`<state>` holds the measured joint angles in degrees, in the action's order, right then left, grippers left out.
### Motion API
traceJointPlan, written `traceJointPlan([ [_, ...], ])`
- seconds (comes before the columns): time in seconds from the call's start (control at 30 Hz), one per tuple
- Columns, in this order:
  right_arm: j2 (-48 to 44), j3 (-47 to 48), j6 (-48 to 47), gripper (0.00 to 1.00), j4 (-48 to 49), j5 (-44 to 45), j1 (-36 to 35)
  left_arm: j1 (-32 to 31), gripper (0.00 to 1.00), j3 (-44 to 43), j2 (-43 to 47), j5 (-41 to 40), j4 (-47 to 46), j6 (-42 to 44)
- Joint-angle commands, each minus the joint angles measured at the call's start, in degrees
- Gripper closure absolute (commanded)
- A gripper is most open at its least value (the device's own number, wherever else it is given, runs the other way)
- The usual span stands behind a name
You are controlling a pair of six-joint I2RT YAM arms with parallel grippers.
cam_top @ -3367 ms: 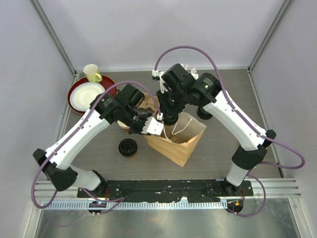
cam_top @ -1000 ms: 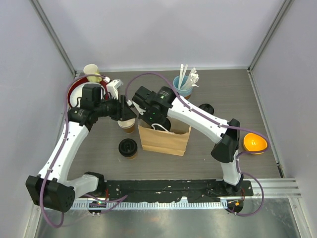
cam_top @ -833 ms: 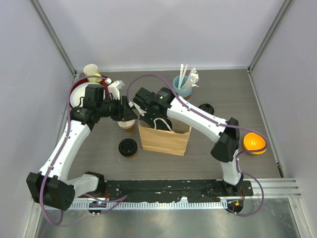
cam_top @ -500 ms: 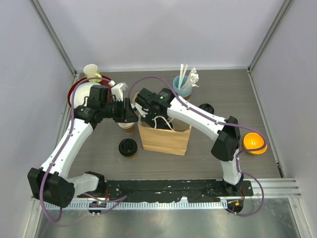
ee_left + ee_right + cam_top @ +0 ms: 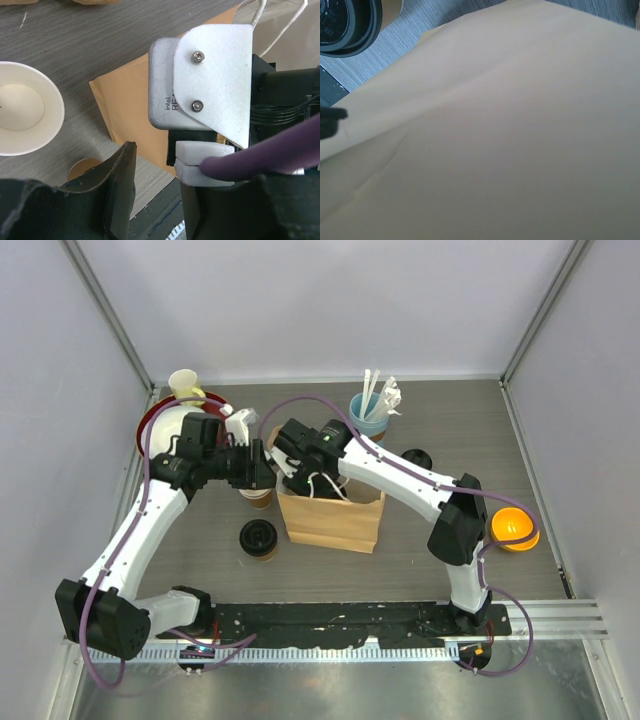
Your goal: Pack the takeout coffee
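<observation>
One takeout coffee (image 5: 259,538), a tan cup with a black sip lid, stands on the table left of the brown paper bag (image 5: 335,518). Its lid (image 5: 342,20) shows at the top left corner of the right wrist view. A second black lid (image 5: 418,458) peeks out behind the right arm; I cannot tell if a cup is under it. My left gripper (image 5: 268,471) slants down at the bag's upper left corner, open, with nothing between its black fingers (image 5: 117,190). My right gripper (image 5: 300,466) reaches into the bag's mouth at the back left, its fingers hidden by paper.
A lidless tan cup (image 5: 258,496) with a white inside (image 5: 22,122) stands under the left wrist. Also here are a red plate (image 5: 150,420) holding a white dish, a yellow cup (image 5: 185,387), a blue cup of stirrers (image 5: 372,410) and an orange bowl (image 5: 515,528).
The left gripper has swung left, up to the bag's left corner. The right gripper has moved down into the bag.
</observation>
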<state>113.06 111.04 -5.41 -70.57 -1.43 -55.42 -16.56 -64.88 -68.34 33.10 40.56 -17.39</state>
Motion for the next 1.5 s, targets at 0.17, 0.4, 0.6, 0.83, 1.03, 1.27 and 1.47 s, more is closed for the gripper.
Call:
traceJointPlan([
  [0.17,-0.2,5.0,-5.2,0.55,-3.1,-3.9,-3.7,-1.2,0.57,-1.4,0.0,1.2,-4.9,1.0],
  [0.4,-1.4,8.6,-3.1,0.47,-3.8,-3.2,-3.8,-1.3,0.57,-2.0,-0.2,1.5,-4.6,1.7],
  [0.6,-3.7,10.2,-2.1,0.41,-3.4,-2.8,-3.8,-1.3,0.57,-2.4,-0.2,1.7,-4.1,2.3],
  [0.83,-6.4,11.0,-1.2,0.27,-2.6,-2.7,-4.0,-1.3,0.57,-2.5,-0.2,1.7,-3.3,3.3],
  [1.03,-7.6,13.2,-0.6,0.22,-3.0,-2.8,-3.9,-1.3,0.57,-2.5,-0.1,1.6,-3.3,3.5],
  [1.27,-8.6,14.2,0.6,0.22,-3.6,-2.3,-3.9,-1.3,0.57,-3.1,-0.1,1.8,-2.7,4.0],
  [1.47,-9.7,18.5,2.3,0.22,-4.1,-1.8,-3.9,-1.4,0.57,-4.1,-0.3,1.4,-1.8,5.2],
])
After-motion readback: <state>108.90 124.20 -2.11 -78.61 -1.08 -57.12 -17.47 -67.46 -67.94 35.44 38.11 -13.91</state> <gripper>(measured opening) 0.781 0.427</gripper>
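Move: The lidded coffee cup is still between the right fingers down inside the paper bag, its middle about 4 cm below that hand. The bag's middle is roughly 3 cm to the right and 1 cm back. On the table, the other lidded cup is some 15 cm left and 12 cm back, and the open cups about 15 cm left and 3 cm back. From the left hand the held cup lies about 13 cm right, 1 cm back and 11 cm below. The coffee cup is let go inside the bag: the right fingers spread wide around it, then the hand draws up away from it, slowly at first and then faster, about 9 cm in all, easing back about a centimetre. At the bag's left side the left hand rises some 3 cm, fingers kept part open; whether they touch the paper can't be seen. ##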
